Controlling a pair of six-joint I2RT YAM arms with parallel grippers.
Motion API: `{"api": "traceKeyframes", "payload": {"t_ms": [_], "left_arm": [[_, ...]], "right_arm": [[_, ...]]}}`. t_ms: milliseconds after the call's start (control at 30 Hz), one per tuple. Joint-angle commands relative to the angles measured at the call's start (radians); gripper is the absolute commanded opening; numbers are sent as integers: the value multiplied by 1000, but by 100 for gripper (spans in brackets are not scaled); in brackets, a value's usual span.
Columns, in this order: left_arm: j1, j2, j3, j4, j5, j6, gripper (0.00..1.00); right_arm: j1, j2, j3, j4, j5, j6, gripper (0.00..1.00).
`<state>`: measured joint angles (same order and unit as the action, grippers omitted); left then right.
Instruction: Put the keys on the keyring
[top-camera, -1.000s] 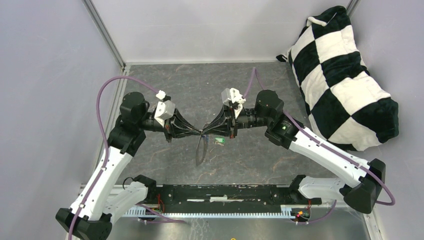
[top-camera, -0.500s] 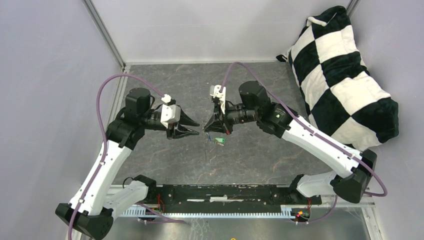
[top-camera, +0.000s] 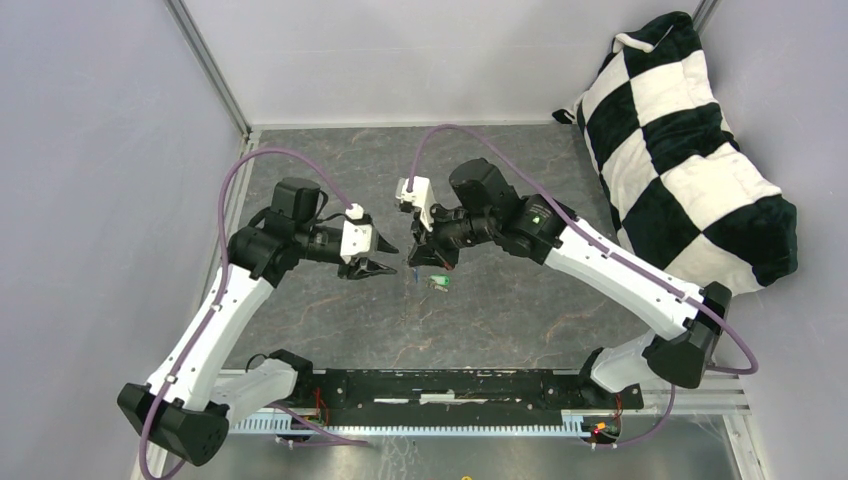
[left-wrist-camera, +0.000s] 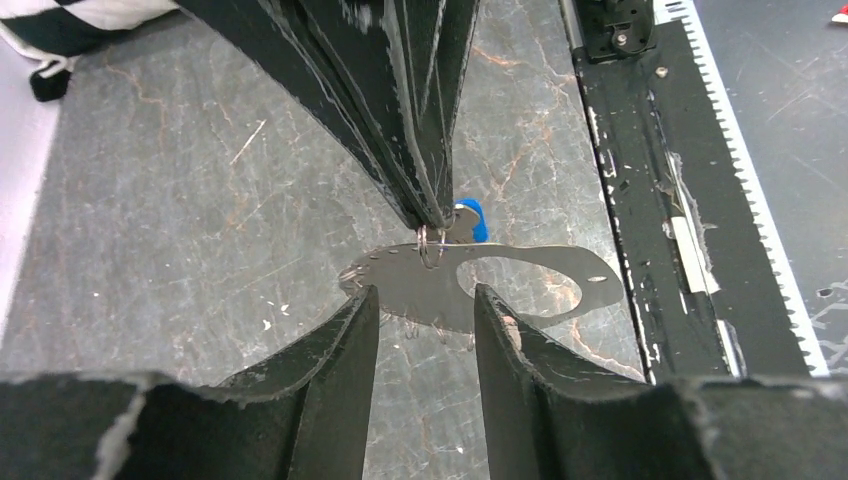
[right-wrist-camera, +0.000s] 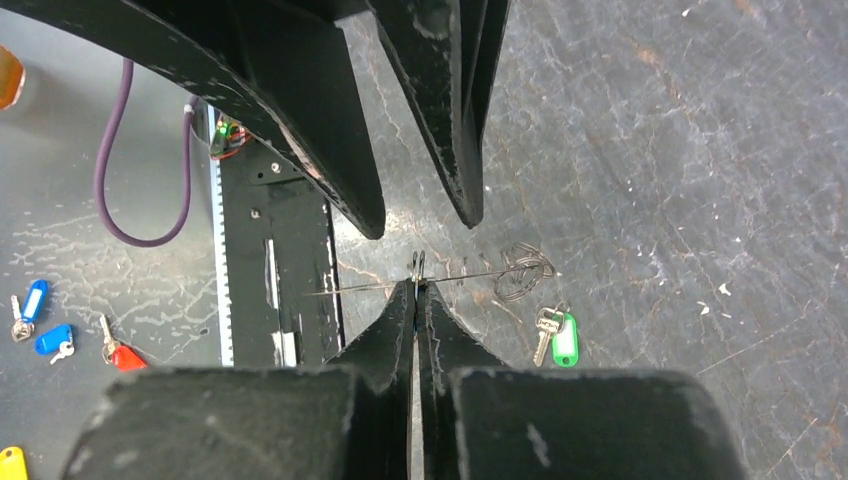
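My right gripper (right-wrist-camera: 415, 290) is shut on the blue key (left-wrist-camera: 470, 218) above the grey table. The key's small ring (left-wrist-camera: 430, 246) hangs under the fingertips. The keyring (left-wrist-camera: 400, 282), a thin grey metal loop, dangles from that ring and shows edge-on in the right wrist view. Just short of the keyring my left gripper (left-wrist-camera: 425, 298) is open, holding nothing, its tips facing the right gripper (top-camera: 412, 262) a small gap apart. The green key (right-wrist-camera: 557, 336) lies flat on the table (top-camera: 520, 310), right of and below the right fingertips.
A black-and-white checkered cushion (top-camera: 690, 150) fills the back right corner. A black rail (top-camera: 450, 385) runs along the near edge. A small coil of wire rings (right-wrist-camera: 522, 270) hangs on the keyring. Several spare tagged keys (right-wrist-camera: 50, 340) lie beyond the rail.
The left gripper has opened, letting go at the shared pinch point, and drawn back to the left. The right arm shifted slightly left and back, staying shut with the loop hanging from it.
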<state>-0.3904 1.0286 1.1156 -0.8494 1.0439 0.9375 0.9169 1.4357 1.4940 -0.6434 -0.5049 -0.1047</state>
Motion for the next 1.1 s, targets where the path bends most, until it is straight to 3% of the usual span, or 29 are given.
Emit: {"api": "traceKeyframes", "payload": {"t_ms": [0,200,467,733,967,1067], "left_arm": [[-5,-48,-21,79,-16,54,47],[-22,-50,-31,79,14,30,45],[-42,-50,-39,-13,-27,173,38],[-44,-55,-39,7,-34,164,33],[-52,-45,-47,8,-41,166,3],[-54,-52,-59,8,-52,171,2]], "right_arm": [[11,16,62,-25,16,-20,1],[22,47,97,-22,-2,-13,1],[25,59,110,-6,-32,0,1],[31,74,117,-17,-38,-3,1],[39,82,124,-7,-47,2,1],[39,81,126,2,-63,7,1]]}}
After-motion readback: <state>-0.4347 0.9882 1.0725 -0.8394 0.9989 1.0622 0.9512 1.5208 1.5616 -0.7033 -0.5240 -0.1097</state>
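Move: The keyring's small wire loop, pinched in the right fingertips, stands about 2 cm to the right of the left hand, level with it in height and reach. From the left hand, the body of the metal keyring hangs some 3 cm back, 3 cm right and 3 cm lower, and the blue key about 2 cm back, 4 cm right and 2 cm lower. From the right hand the loop lies just 1 cm to the left, level with it in height and reach. The left fingers close from half open to shut on the wire loop, pinching it right beside the right fingertips, which keep their own pinch. Before that the left hand bobs up under 1 cm, then sinks about 1.5 cm and draws slightly back, rolling some 10 degrees so its forward side rises. The right hand carries the keyring about 1.5 cm left and, with a wobble, 1.5 cm down, to the left fingers. ##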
